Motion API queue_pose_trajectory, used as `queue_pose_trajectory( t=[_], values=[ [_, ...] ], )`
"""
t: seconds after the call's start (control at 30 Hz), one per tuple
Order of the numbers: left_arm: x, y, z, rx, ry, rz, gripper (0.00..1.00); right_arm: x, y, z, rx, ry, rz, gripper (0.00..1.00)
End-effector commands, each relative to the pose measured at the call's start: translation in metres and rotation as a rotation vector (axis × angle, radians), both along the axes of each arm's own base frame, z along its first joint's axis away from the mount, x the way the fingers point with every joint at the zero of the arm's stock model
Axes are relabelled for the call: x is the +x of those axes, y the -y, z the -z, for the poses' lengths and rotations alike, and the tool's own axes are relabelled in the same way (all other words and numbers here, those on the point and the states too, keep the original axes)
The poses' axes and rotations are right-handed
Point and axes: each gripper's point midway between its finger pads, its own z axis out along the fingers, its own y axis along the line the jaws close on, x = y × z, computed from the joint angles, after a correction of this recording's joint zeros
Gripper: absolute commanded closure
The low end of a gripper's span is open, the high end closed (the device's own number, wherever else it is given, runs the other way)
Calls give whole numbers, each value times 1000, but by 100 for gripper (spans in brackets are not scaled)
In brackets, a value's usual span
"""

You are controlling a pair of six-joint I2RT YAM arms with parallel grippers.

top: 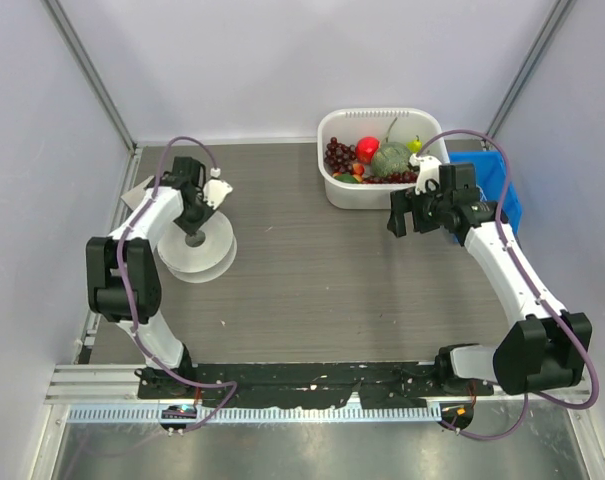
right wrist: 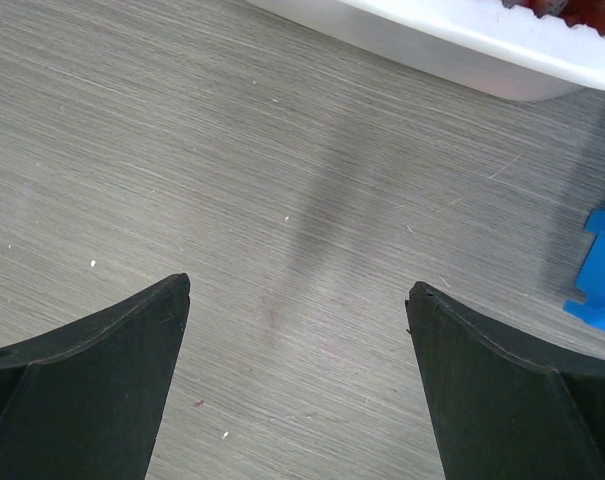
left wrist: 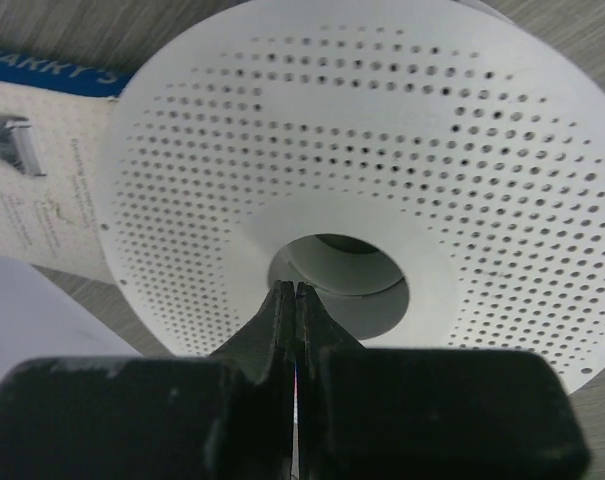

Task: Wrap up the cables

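A white perforated spool (top: 197,255) lies flat on the table at the left, its dotted flange (left wrist: 382,130) filling the left wrist view. My left gripper (top: 195,238) points down over the spool's hub, and its fingertips (left wrist: 295,288) are pressed together at the rim of the centre hole (left wrist: 347,280). The cables are visible in the top view; I cannot tell whether anything thin is pinched between the shut fingers. My right gripper (top: 400,218) hovers over bare table at the right, jaws wide apart with nothing between them (right wrist: 300,285).
A white tub (top: 332,185) of fruit stands at the back, its rim (right wrist: 462,45) just beyond the right gripper. A blue bin (top: 507,190) sits at the right wall, its corner (right wrist: 602,290) beside the right finger. A printed package (left wrist: 42,200) lies under the spool's left side.
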Motion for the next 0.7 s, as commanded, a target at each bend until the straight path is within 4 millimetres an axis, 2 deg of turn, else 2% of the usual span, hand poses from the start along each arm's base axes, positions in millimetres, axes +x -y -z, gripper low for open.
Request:
queue_pose_trajectory(
  t=[0.0, 0.13, 0.23, 0.33, 0.4, 0.43, 0.47, 0.67],
  values=[
    [-2, 9, 11, 18, -2, 59, 100, 11, 2, -19, -3, 41, 6, 4],
    [-19, 17, 22, 33, -47, 95, 100, 19, 5, -31, 19, 52, 22, 4],
    [-34, 30, 30, 40, -78, 142, 100, 23, 8, -38, 33, 60, 37, 4],
    [-46, 56, 34, 25, -95, 188, 100, 27, 12, -41, 59, 59, 65, 4],
    [-53, 76, 34, 3, -106, 216, 100, 30, 23, -42, 81, 51, 104, 4],
    [-56, 87, 34, -3, -110, 233, 100, 29, 18, -42, 105, 45, 98, 3],
    [-58, 97, 34, -8, -110, 247, 100, 32, 32, -42, 124, 43, 137, 3],
    [-69, 172, 29, -53, -99, 335, 100, 43, 57, -41, 195, 24, 222, 4]
  ],
)
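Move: The left hand's shut fingertips are just over the cable spool's centre hole: the spool's middle lies about 2 cm back, 1 cm right and some 5 cm below. The white box is about 5 cm ahead and 8 cm left, 8 cm down. From the open right hand the blue tray is roughly 21 cm right and 9 cm ahead, the white bin 15 cm ahead and 1 cm left, the spool some 43 cm left and level with it, all well below. Down and back first, the left hand sinks its still-closed fingers about 4 cm into the spool's hole, then sweeps mostly right, some 12 cm in all, still easing back and turning clockwise, hooking the spool from inside and dragging it along. The right hand, staying open, shifts about 5 cm right with a little forward and up, towards the blue tray. ##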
